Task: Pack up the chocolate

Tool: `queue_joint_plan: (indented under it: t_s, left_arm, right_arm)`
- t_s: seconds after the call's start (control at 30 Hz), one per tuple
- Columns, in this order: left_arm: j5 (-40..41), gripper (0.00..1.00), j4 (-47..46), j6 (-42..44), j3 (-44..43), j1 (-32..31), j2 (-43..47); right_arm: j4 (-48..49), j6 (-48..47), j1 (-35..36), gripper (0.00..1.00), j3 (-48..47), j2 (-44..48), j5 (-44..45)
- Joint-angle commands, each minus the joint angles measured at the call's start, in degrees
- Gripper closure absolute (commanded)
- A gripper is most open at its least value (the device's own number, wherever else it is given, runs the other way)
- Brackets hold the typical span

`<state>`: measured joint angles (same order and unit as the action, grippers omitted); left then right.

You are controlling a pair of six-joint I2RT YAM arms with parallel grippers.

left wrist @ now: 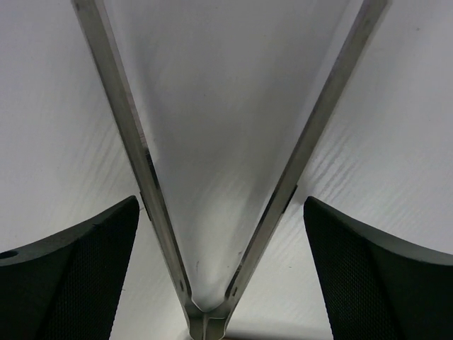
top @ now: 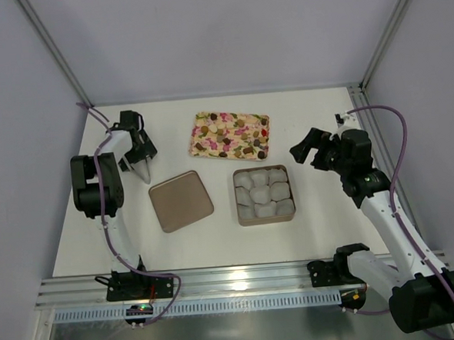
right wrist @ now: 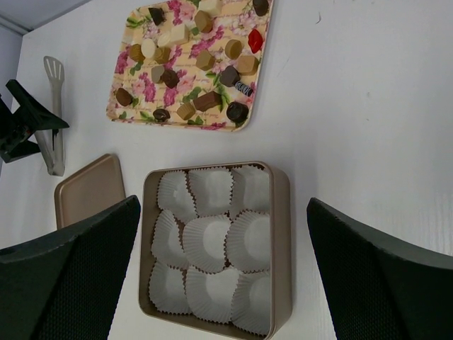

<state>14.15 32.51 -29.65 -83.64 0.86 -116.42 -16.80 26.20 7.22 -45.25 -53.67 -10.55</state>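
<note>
The chocolate (top: 226,137) (right wrist: 207,100), several dark and tan pieces, lies on a flowered tray (top: 196,133) (right wrist: 141,85) at the back. In front of it stands a gold square box (top: 266,221) (right wrist: 281,248) filled with white paper cups that hold nothing. My left gripper (top: 144,169) (left wrist: 220,200) is open at the left. Metal tongs (top: 145,175) (left wrist: 134,142) lie on the table between its fingers, which stand apart from both tong arms. My right gripper (top: 307,148) (right wrist: 224,202) hangs open to the right of the box, holding nothing.
The box's gold lid (top: 181,200) (right wrist: 88,188) lies flat between the left arm and the box. Frame posts and grey walls close in the table at the back and sides.
</note>
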Motion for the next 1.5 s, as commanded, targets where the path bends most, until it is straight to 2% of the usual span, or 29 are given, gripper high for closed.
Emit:
queue_joint_plan:
  t_s: [0.0, 0.13, 0.43, 0.7, 1.07, 1.47]
  left_arm:
    - [0.17, 0.06, 0.09, 1.52, -1.97, 0.98, -0.38]
    - [-0.35, 0.07, 0.62, 2.23, -1.79, 0.98, -1.0]
    - [-0.88, 0.21, 1.5, 2.58, -1.44, 0.98, -2.14]
    - [-2.2, 0.5, 2.47, 3.28, -3.02, 0.98, -1.0]
    - [-1.85, 0.53, 10.72, 2.84, -12.24, -0.34, 4.88]
    - [-1.14, 0.53, 18.2, 2.23, -13.48, -5.08, 11.47]
  right_arm:
    - [1.33, -0.8, 0.07, 0.0, 0.52, 0.06, -0.97]
    - [1.33, -0.53, 0.07, 0.0, 0.69, -0.56, -1.06]
    - [1.77, 0.26, 0.16, 0.0, 1.22, -1.35, -1.41]
    - [1.59, 0.52, 0.25, 0.0, 1.05, -1.35, -1.85]
    - [0.71, 1.23, 0.6, 0.0, 0.08, -0.65, -0.18]
    - [0.1, 1.75, 1.39, 0.0, 0.52, 0.14, 0.44]
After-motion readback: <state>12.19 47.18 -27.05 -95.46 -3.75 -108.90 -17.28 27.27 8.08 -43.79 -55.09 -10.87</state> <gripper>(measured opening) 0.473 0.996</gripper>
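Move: The left hand is down at the table with its open fingers already either side of the metal tongs. The tongs' middle is about 3 cm ahead and 1 cm right of that hand, some 1 cm lower, with the hinge end towards the robot. From this hand the brown lid is about 17 cm back and 16 cm right, and the chocolate tray 6 cm ahead and 32 cm right. From the right hand, the tongs lie roughly 50 cm left, 15 cm ahead and 20 cm below. Nearly still at first, the left hand closes its fingers to about half open from both sides of the tongs, squeezing the two arms together. It then lifts about 10 cm off the table, keeping its pinch, and late in the rise drifts some 4 cm right. The right hand, empty and open, sinks about 2 cm. ##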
